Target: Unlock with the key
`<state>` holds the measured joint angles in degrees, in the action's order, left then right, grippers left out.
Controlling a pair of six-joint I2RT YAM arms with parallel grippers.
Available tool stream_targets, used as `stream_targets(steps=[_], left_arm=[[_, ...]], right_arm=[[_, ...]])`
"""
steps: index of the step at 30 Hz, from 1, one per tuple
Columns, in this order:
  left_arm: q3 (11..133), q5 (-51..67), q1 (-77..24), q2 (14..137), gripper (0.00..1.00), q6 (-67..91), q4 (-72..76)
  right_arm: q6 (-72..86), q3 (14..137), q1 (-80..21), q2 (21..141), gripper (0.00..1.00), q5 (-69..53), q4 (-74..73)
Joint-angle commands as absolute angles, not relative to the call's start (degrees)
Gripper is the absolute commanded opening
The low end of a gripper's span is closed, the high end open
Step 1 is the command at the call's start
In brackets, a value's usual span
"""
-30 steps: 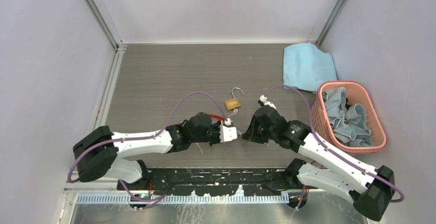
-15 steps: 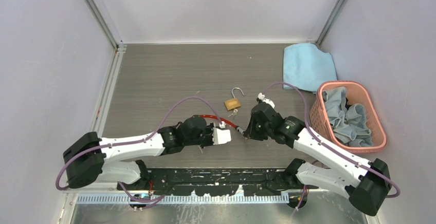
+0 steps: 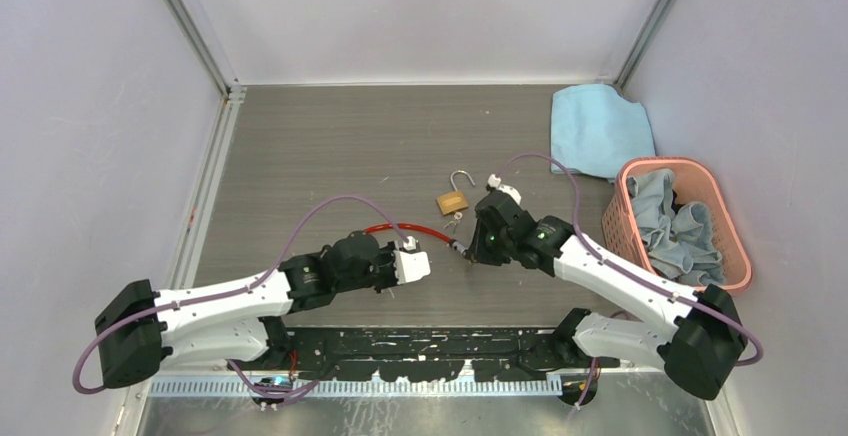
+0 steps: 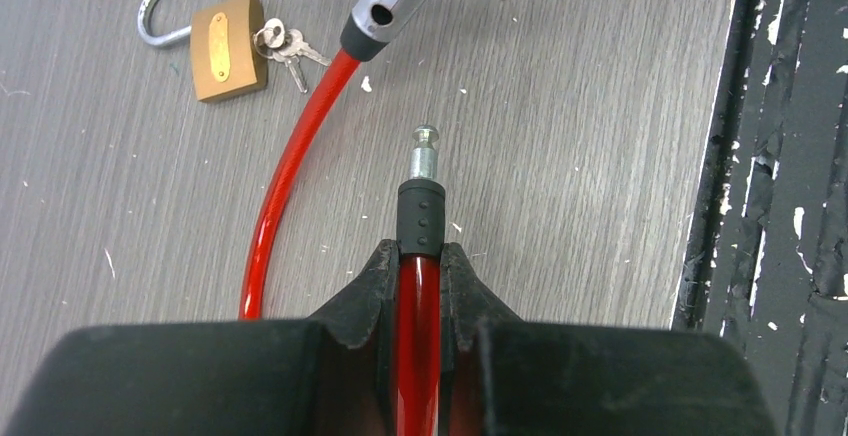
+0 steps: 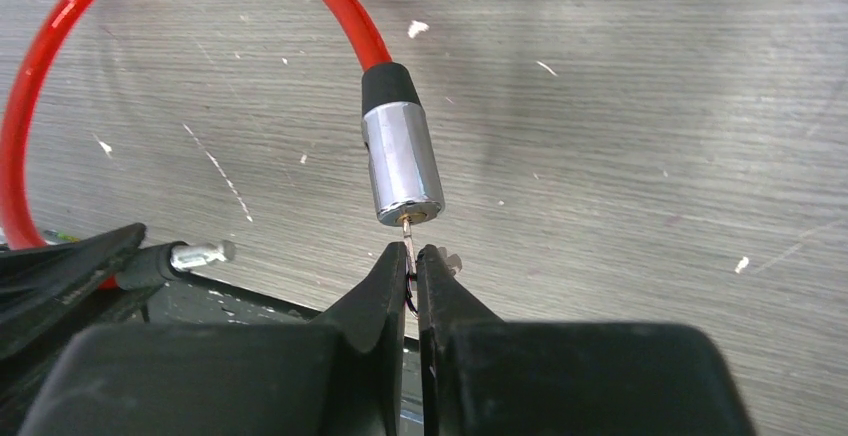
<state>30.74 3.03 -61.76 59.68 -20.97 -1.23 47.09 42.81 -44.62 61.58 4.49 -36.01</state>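
Note:
A red cable lock (image 3: 400, 228) is held up over the grey table. My left gripper (image 4: 420, 256) is shut on the cable just behind its black-collared steel pin (image 4: 424, 151), which is out of the chrome lock body (image 4: 392, 6). My right gripper (image 5: 410, 256) is shut on a thin key blade (image 5: 407, 231) stuck in the end of the chrome lock body (image 5: 402, 161). The small bunch of silvery keys (image 4: 285, 44) lies loose beside the brass padlock (image 4: 228, 46), whose shackle is open. Both show in the top view, keys (image 3: 456, 220) and padlock (image 3: 452, 201).
A blue cloth (image 3: 598, 128) lies at the back right. A pink basket (image 3: 660, 163) with grey-blue cloths stands at the right wall. A black perforated rail (image 4: 770, 156) runs along the table's near edge.
My left gripper has pulled back to the left with the cable's pin end, which has come away from the chrome lock body. My right gripper has shifted slightly away, still on the key blade.

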Motion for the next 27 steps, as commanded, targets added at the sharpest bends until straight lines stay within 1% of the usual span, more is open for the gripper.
stream_targets(steps=[1, 8, 13, 14, 19, 20, 22, 24, 27], left_arm=[[30.62, 0.45, -61.53, 58.00, 0.00, -18.35, -1.56], [29.22, -3.86, -61.58, 55.98, 0.00, -15.98, -1.38], [28.96, -6.54, -61.54, 55.46, 0.00, -15.80, -1.75], [28.98, -7.34, -61.58, 55.53, 0.00, -15.75, -1.91], [28.98, -9.16, -61.57, 55.30, 0.00, -15.98, -2.52], [28.92, -9.14, -61.56, 55.21, 0.00, -15.85, -2.69], [28.88, -9.29, -61.56, 54.94, 0.00, -15.88, -2.90], [28.83, -9.55, -61.59, 54.56, 0.00, -15.82, -2.99], [28.67, -9.63, -61.54, 54.24, 0.00, -15.90, -2.91]], right_arm=[[46.43, 47.07, -44.60, 64.43, 0.01, 3.28, -29.89], [43.83, 52.74, -44.65, 73.53, 0.01, 3.01, -26.10], [40.46, 59.58, -44.65, 81.15, 0.01, 4.99, -26.33], [39.71, 61.29, -44.60, 82.76, 0.03, 5.01, -26.36], [36.85, 69.55, -44.65, 91.23, 0.20, 4.24, -26.99], [36.40, 71.12, -44.63, 93.32, 0.26, 4.41, -27.71], [35.13, 74.11, -44.64, 95.79, 0.42, 5.05, -29.23], [34.16, 76.28, -44.63, 97.03, 0.60, 6.62, -31.13], [32.63, 77.46, -44.53, 96.96, 0.74, 8.98, -32.59]])
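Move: The right hand holds the key in the red cable's lock head; the bare patch of table just left of the open padlock is about 12 cm ahead of it, 9 cm to its left and 8 cm below. From that hand, the padlock lies some 12 cm ahead and 3 cm left, and the spare keys about 9 cm ahead and 3 cm left. From the left hand, which holds the pin end, the bare patch is roughly 14 cm ahead and 1 cm left. Forward and left at an almost level height, the right hand carries the key and lock head some 15 cm to beside the padlock, turning slightly counter-clockwise, and opens its fingers wide over the last part to let go. The left hand keeps its pinch on the pin end, easing about 3 cm left and a little forward while turning some 10 degrees counter-clockwise. ##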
